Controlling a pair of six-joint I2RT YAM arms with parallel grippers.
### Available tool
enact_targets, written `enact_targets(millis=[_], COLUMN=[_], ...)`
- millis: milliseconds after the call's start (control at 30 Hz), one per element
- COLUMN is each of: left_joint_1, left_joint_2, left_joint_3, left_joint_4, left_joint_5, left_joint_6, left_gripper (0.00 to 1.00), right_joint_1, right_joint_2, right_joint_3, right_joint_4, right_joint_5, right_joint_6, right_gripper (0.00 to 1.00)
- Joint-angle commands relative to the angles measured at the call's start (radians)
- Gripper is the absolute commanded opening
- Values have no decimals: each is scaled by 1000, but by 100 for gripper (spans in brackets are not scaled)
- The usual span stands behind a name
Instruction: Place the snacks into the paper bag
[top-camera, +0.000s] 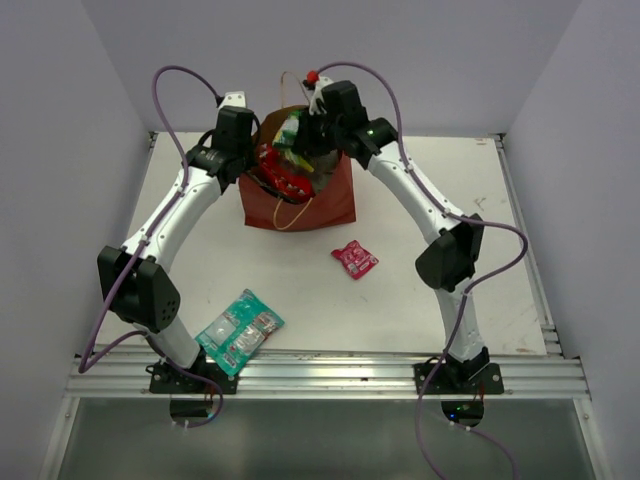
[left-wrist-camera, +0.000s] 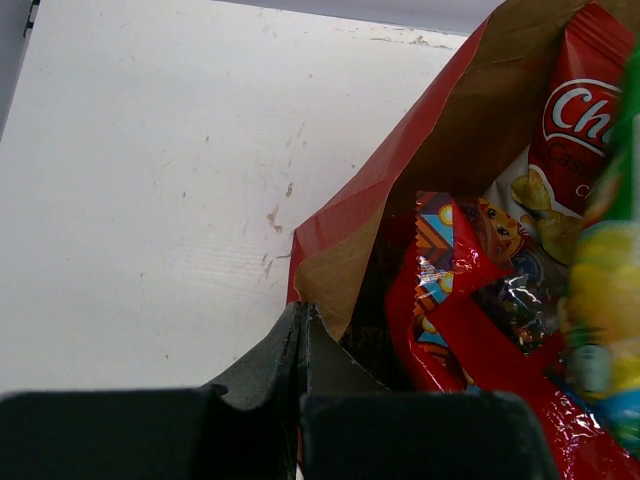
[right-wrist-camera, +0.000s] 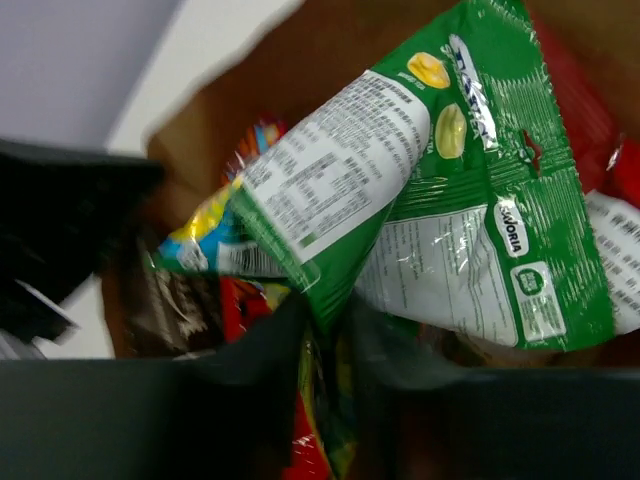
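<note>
The reddish-brown paper bag (top-camera: 330, 200) stands upright at the back of the table. My left gripper (top-camera: 250, 165) is shut on its left rim (left-wrist-camera: 340, 270), holding the mouth wide. Inside lie a red candy bag (left-wrist-camera: 470, 340), a red chip bag with a white logo (left-wrist-camera: 570, 130) and a dark brown bag (right-wrist-camera: 175, 310). My right gripper (top-camera: 305, 125) hangs over the mouth, pinching a corner of the green-white packet (right-wrist-camera: 440, 200), which dangles into the bag. A small pink packet (top-camera: 354, 259) and a teal packet (top-camera: 239, 331) lie on the table.
The pink packet lies mid-table in front of the bag. The teal packet sits by the left arm's base at the near edge. A tan cord handle (top-camera: 288, 215) hangs down the bag's front. Grey walls enclose the table.
</note>
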Motion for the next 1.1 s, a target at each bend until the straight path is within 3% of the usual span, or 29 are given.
enact_targets(millis=[0,33,100,233,300,500,633,800,1067], left_joint_1=[3,3,3,3,3,3,3,3,2], left_joint_2=[-12,-10,-9,-1,1,13,13,8,-12], left_joint_3=[12,12,12,15,18,30,26,17,-32], left_joint_4=[31,33,33,34,34,31,25,20,24], left_joint_5=[-5,-1,5,4,7,16,10,8,4], left_joint_6=[19,19,18,19,21,22,24,22,22], left_gripper=[0,0,0,0,0,0,0,0,0], right_joint_1=[7,12,13,100,169,334,481,490,558], right_joint_2=[-69,-81,-96,-181,-269,-437,-457,-427,-210], right_joint_3=[-11,-16,-10,15,-39,-518,-640,-726,-728], right_joint_4=[-9,-14,-20,-89,-121,-230,-273,-157,50], right_joint_5=[-44,-37,-10,131,176,53,46,-10,-65], right_joint_6=[-9,-17,-46,-231,-412,-439,-463,-471,-436], right_gripper=[36,58,88,90,92,89,88,88,89])
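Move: The right hand holds the green packet at the paper bag's mouth; the bag's middle lies about 3 cm back, 2 cm left and 15 cm below. The teal packet is some 35 cm back, 13 cm left and 28 cm down; the pink packet is about 15 cm back, 12 cm right and equally low. From the left hand at the bag's rim, the bag's middle is roughly 9 cm right, 2 cm back and 12 cm down. Right fingers open, freeing the green packet, then sweep about 30 cm back and down towards the teal packet. ##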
